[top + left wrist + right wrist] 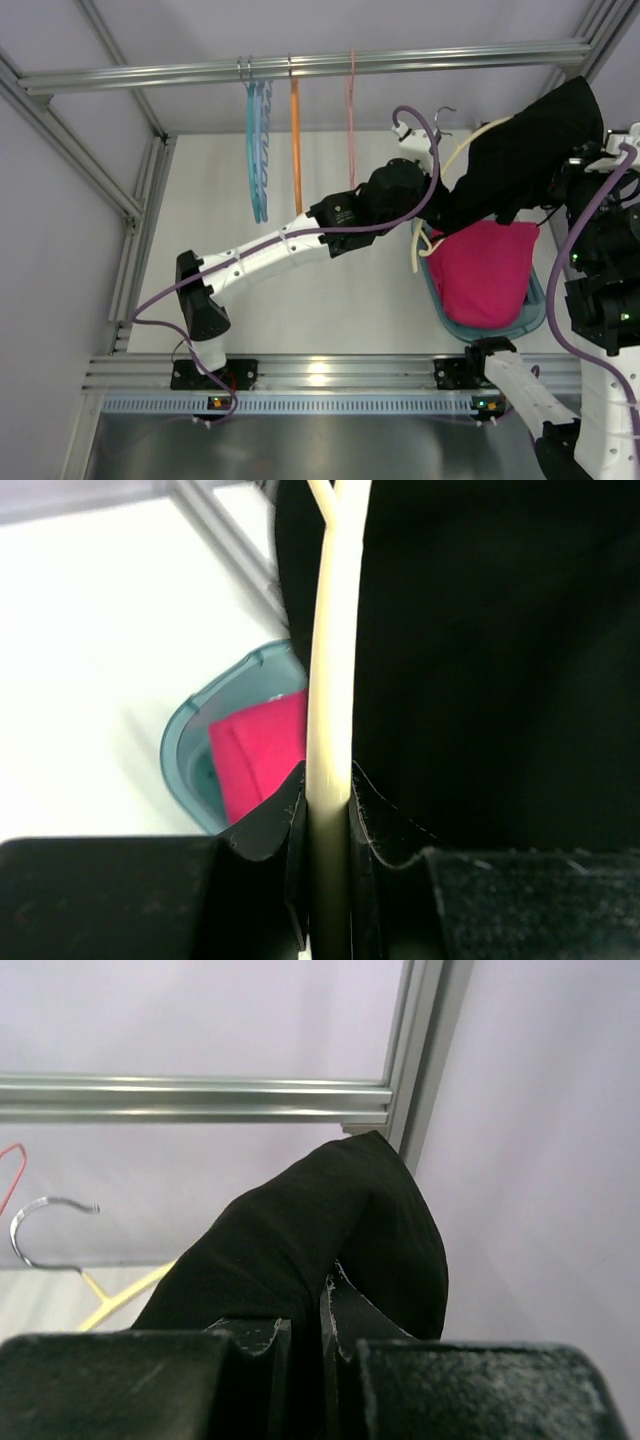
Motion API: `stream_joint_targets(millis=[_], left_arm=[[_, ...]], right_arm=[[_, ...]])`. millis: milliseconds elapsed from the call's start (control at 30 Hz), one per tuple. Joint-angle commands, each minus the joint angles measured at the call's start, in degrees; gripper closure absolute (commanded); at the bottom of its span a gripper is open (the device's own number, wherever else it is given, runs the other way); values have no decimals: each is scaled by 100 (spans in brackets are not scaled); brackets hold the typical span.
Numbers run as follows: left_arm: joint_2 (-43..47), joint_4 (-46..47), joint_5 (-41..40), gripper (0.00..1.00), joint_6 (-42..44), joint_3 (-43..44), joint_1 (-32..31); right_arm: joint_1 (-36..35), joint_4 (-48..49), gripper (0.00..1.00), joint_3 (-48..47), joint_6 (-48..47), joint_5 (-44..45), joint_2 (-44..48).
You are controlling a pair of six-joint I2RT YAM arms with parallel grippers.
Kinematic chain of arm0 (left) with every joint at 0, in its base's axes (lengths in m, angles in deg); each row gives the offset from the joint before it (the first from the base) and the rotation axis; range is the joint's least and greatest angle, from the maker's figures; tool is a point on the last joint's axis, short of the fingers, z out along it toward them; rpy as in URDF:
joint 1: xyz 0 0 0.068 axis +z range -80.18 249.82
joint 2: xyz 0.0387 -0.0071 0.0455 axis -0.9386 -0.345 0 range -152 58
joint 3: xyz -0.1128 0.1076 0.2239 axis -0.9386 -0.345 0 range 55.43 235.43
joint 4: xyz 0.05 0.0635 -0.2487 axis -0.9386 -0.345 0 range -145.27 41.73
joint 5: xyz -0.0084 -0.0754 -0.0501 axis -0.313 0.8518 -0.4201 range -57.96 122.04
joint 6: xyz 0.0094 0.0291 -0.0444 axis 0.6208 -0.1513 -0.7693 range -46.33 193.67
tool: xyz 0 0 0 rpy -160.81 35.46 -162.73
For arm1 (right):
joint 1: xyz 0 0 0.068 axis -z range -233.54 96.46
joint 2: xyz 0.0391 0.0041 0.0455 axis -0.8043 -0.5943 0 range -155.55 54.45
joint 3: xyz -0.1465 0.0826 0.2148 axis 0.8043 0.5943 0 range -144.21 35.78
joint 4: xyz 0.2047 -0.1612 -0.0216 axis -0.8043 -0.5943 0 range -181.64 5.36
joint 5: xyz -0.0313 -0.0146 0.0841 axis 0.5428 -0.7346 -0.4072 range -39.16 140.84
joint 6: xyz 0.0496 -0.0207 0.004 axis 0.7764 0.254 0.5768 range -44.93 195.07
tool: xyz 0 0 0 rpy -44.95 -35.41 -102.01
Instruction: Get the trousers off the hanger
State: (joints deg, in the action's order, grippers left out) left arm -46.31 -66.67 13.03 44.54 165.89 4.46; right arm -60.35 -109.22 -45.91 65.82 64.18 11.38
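Observation:
The black trousers [525,150] hang in the air at the right, draped over the cream hanger [472,138], whose metal hook [443,115] points to the rear. My left gripper [432,205] is shut on the hanger's cream bar [330,720], with the trousers [500,660] just beside it. My right gripper [583,160] is shut on a fold of the trousers [300,1250] and holds it high. The hook [45,1225] and a cream arm [125,1295] show at the left in the right wrist view.
A teal basket [531,310] holding a magenta-pink cloth [485,270] sits on the white table under the trousers. Light-blue hangers [258,150], an orange hanger [296,140] and a pink one [351,110] hang from the rear rail [300,66].

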Motion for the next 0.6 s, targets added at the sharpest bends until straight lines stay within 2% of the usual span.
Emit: stream_joint_targets(millis=[0, 300, 433, 567], left_arm=[[376, 310, -156, 100, 117, -226, -12], [403, 310, -569, 100, 293, -463, -12], [526, 310, -481, 100, 390, -437, -12], [579, 292, -1017, 100, 882, -393, -90]], right_arm=[[83, 919, 100, -426, 3, 300, 9], [83, 1060, 100, -427, -401, 792, 228], [83, 1016, 100, 46, -700, 1134, 571], [83, 1148, 100, 504, -832, 1592, 1097]])
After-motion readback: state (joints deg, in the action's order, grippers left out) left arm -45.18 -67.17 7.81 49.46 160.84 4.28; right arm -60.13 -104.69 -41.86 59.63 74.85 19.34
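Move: My right hand already pinches the trousers up high; the hanger's middle lies about 10 cm ahead of it, 18 cm to its left and 14 cm below. The blue basket with the pink cloth is some 7 cm ahead, 6 cm left and 48 cm down. From my left hand, shut on the hanger, the trousers' middle is roughly 13 cm right, 3 cm ahead and 7 cm higher, and the basket 4 cm ahead, 17 cm right, 33 cm below. I draw the trousers away from the hanger with my right hand, first rising nearly 3 cm, then speeding back and to the right, some 5 cm back and 4 cm right in all, sinking slightly at the end and turning about 10 degrees clockwise. My left hand keeps its grip on the hanger, drops about 4 cm, then eases right. Both grippers stay shut. ##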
